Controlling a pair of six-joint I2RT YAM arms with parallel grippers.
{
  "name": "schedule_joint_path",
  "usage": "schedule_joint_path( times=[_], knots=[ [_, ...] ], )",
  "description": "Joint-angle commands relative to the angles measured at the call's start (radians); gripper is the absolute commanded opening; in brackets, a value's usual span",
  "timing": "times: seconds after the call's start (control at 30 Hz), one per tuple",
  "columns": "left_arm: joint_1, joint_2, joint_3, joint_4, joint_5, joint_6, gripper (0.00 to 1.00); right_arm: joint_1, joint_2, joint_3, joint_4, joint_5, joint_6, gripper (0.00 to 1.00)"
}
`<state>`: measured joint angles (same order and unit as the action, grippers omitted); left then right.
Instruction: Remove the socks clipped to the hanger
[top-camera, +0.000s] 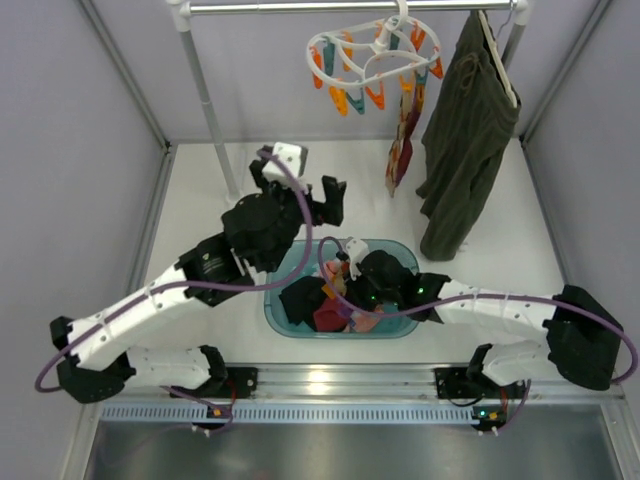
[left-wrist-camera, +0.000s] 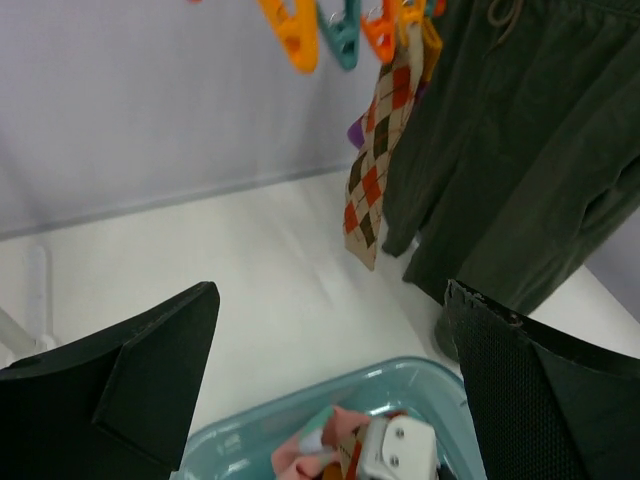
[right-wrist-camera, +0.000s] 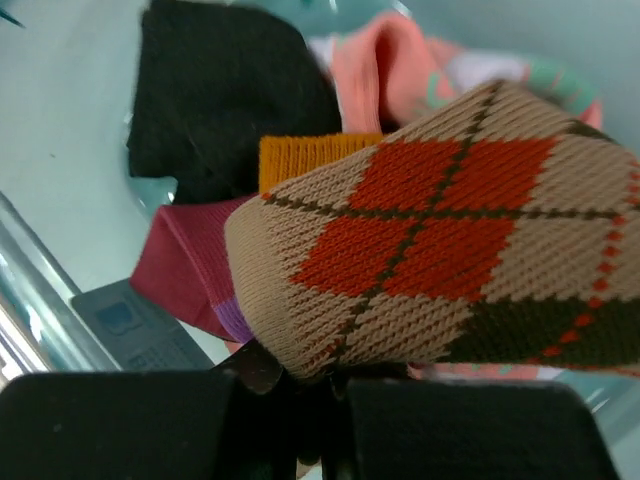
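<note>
The white ring hanger (top-camera: 372, 52) with orange and teal clips hangs from the rail at the back. One brown-red argyle sock (top-camera: 404, 140) (left-wrist-camera: 374, 172) is still clipped to it. My left gripper (top-camera: 300, 190) (left-wrist-camera: 330, 300) is open and empty, held above the table in front of that sock and well short of it. My right gripper (top-camera: 346, 272) (right-wrist-camera: 330, 378) is low over the teal bin (top-camera: 275, 315), shut on a second argyle sock (right-wrist-camera: 450, 250). Under it lie a black sock (right-wrist-camera: 220, 110), a pink sock (right-wrist-camera: 390, 65) and a maroon sock (right-wrist-camera: 180, 270).
A dark olive garment (top-camera: 465, 130) (left-wrist-camera: 520, 150) hangs on a pale hanger just right of the clipped sock, reaching down to the table. A rail post (top-camera: 205, 95) stands at the back left. Grey walls close in both sides.
</note>
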<state>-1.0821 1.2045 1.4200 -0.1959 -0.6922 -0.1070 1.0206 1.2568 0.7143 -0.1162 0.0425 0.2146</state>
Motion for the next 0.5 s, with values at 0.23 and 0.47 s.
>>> schedule_joint_path(
  times=[0.23,0.47],
  knots=[
    [0.001,-0.402,-0.357,-0.103,0.100,-0.276,0.99,-0.025,0.018,0.060,-0.088,-0.038,0.132,0.54],
    [0.001,-0.531,-0.389,-0.204,0.077,-0.304,0.99,-0.025,-0.233,0.174,-0.396,0.026,0.060,0.99]
  ],
)
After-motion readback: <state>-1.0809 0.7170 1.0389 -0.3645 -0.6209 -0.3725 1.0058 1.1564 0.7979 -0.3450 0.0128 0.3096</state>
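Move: The right hand holds the argyle sock over the bin. The sock pile at the bin's middle lies about 1 cm ahead of this hand and some 8 cm below. In the pile, the black sock is roughly 9 cm to the hand's left and 1 cm back, the dark red sock 3 cm left and 4 cm back. From the empty left hand the pile is about 5 cm back, 2 cm to the right and some 41 cm below. The right fingers let go of the argyle sock over the pile: the hand sinks about 3 cm, spreads its fingers from shut to wide, then lifts some 6 cm up away from the socks. Meanwhile the open, empty left hand draws off to the left, back and down, about 12 cm in all, tilting slightly down. ##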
